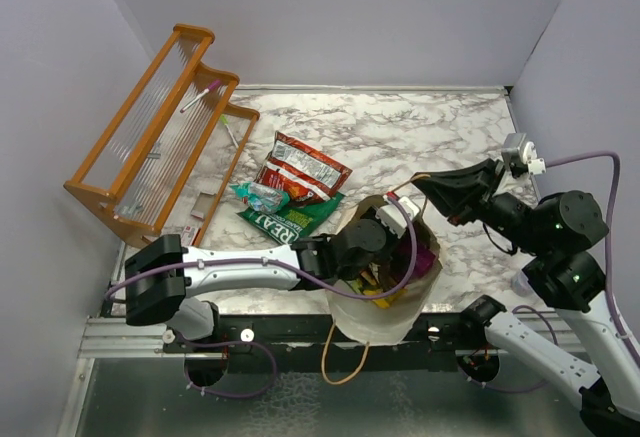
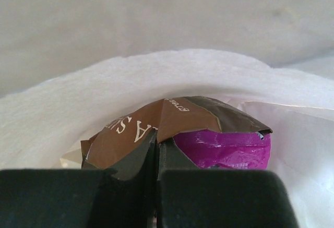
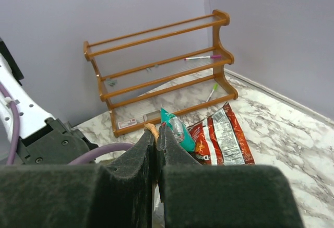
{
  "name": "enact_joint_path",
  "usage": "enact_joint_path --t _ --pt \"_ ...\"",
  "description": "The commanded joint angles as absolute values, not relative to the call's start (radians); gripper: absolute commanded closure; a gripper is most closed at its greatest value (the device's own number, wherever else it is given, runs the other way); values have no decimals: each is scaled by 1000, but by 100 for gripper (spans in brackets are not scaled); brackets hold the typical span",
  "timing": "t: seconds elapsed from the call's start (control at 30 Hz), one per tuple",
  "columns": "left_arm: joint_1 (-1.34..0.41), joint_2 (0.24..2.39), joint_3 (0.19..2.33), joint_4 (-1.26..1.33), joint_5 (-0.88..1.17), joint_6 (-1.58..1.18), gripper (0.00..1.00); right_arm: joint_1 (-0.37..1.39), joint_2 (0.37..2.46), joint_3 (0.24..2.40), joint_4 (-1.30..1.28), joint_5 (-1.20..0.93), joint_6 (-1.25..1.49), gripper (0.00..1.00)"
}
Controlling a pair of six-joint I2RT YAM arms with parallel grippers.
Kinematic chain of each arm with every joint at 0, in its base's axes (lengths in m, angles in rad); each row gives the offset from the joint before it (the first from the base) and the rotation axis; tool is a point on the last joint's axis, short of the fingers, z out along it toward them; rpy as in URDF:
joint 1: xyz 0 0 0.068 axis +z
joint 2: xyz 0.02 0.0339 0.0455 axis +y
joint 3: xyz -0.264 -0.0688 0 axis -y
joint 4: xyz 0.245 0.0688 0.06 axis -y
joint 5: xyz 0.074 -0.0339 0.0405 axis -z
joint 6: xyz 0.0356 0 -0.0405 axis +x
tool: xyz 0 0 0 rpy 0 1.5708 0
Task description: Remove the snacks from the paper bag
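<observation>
The paper bag (image 1: 385, 322) stands at the near edge between the arms, its pale inner wall (image 2: 62, 118) filling the left wrist view. My left gripper (image 2: 156, 143) is down inside the bag's mouth (image 1: 372, 260), shut on the folded top of a brown packet (image 2: 130, 134) with white lettering. A magenta packet (image 2: 224, 147) lies just behind it on the right. My right gripper (image 3: 158, 131) hovers above the bag's far rim (image 1: 418, 187), shut on a brown cord handle (image 3: 152, 129). A red packet (image 1: 305, 169), a green bag (image 1: 285, 219) and a small teal packet (image 1: 258, 195) lie on the table.
An orange wooden rack (image 1: 150, 137) stands tilted at the back left with a pink pen (image 1: 200, 95) on it. The bag's other cord handle (image 1: 340, 352) hangs over the table's near edge. Purple walls close in the marble table (image 1: 400, 127) on three sides.
</observation>
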State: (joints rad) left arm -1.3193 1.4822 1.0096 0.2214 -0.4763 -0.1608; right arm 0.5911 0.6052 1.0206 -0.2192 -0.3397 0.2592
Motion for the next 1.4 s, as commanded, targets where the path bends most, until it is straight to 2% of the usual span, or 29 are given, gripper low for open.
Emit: enact_joint_path --t 0.0,0.13,0.27,0.4,0.5,0.7,0.77,0.9,0.93,1.07,1.2,1.3,1.37 --pt "-1299 1530 1027 239 -515 -198 100 583 579 1093 -54 -477 279 98" --pt "-1280 1582 1021 233 -515 -210 100 583 553 1075 -1 -568 291 98" --pt "-1260 1621 988 264 -464 -218 100 583 522 1066 -36 -500 273 98" --pt "-1260 1567 949 310 -367 -205 99 583 512 1062 -149 -397 234 98" --pt "-1261 1486 899 379 -302 -187 87 583 495 1042 -216 -336 219 98" --pt "-1261 1389 850 421 -263 -189 48 583 467 1011 -212 -325 231 98" --pt "-1261 1385 855 409 -247 -200 39 583 471 1020 -217 -330 226 98" --pt "-1262 1367 851 403 -180 -217 7 583 482 1034 -234 -310 217 98" --pt "-1262 1359 848 401 -156 -215 1 583 484 1035 -237 -310 216 98" --pt "-1268 1306 860 335 -153 -235 1 583 484 1031 -237 -320 218 98" --pt "-1268 1275 925 188 -324 -296 1 583 484 1013 -177 -546 199 98" --pt "-1267 1263 976 153 -252 -281 1 583 503 991 -127 -701 216 98" --pt "-1267 1238 981 184 -170 -288 1 583 524 1003 -157 -689 220 98"
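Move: The left gripper is shut inside the paper bag, its tips at the brown snack bag, whose middle is about 3 cm to its right, 2 cm ahead and 3 cm below. The purple pack sits some 5 cm right, 2 cm back and 4 cm lower than this gripper; the yellow pack is roughly 8 cm back, 2 cm left and 12 cm below. From the right gripper, the brown bag is about 22 cm below, 2 cm ahead and 4 cm left. Nudge the shut left gripper about 2 cm right and a little forward and down, then draw it back some 5 cm off the brown snack bag, opening the fingers fully and swinging them about 15 degrees clockwise. Keep the paper bag's handle pinched in the right gripper, easing it back about 4 cm and down 2 cm. ##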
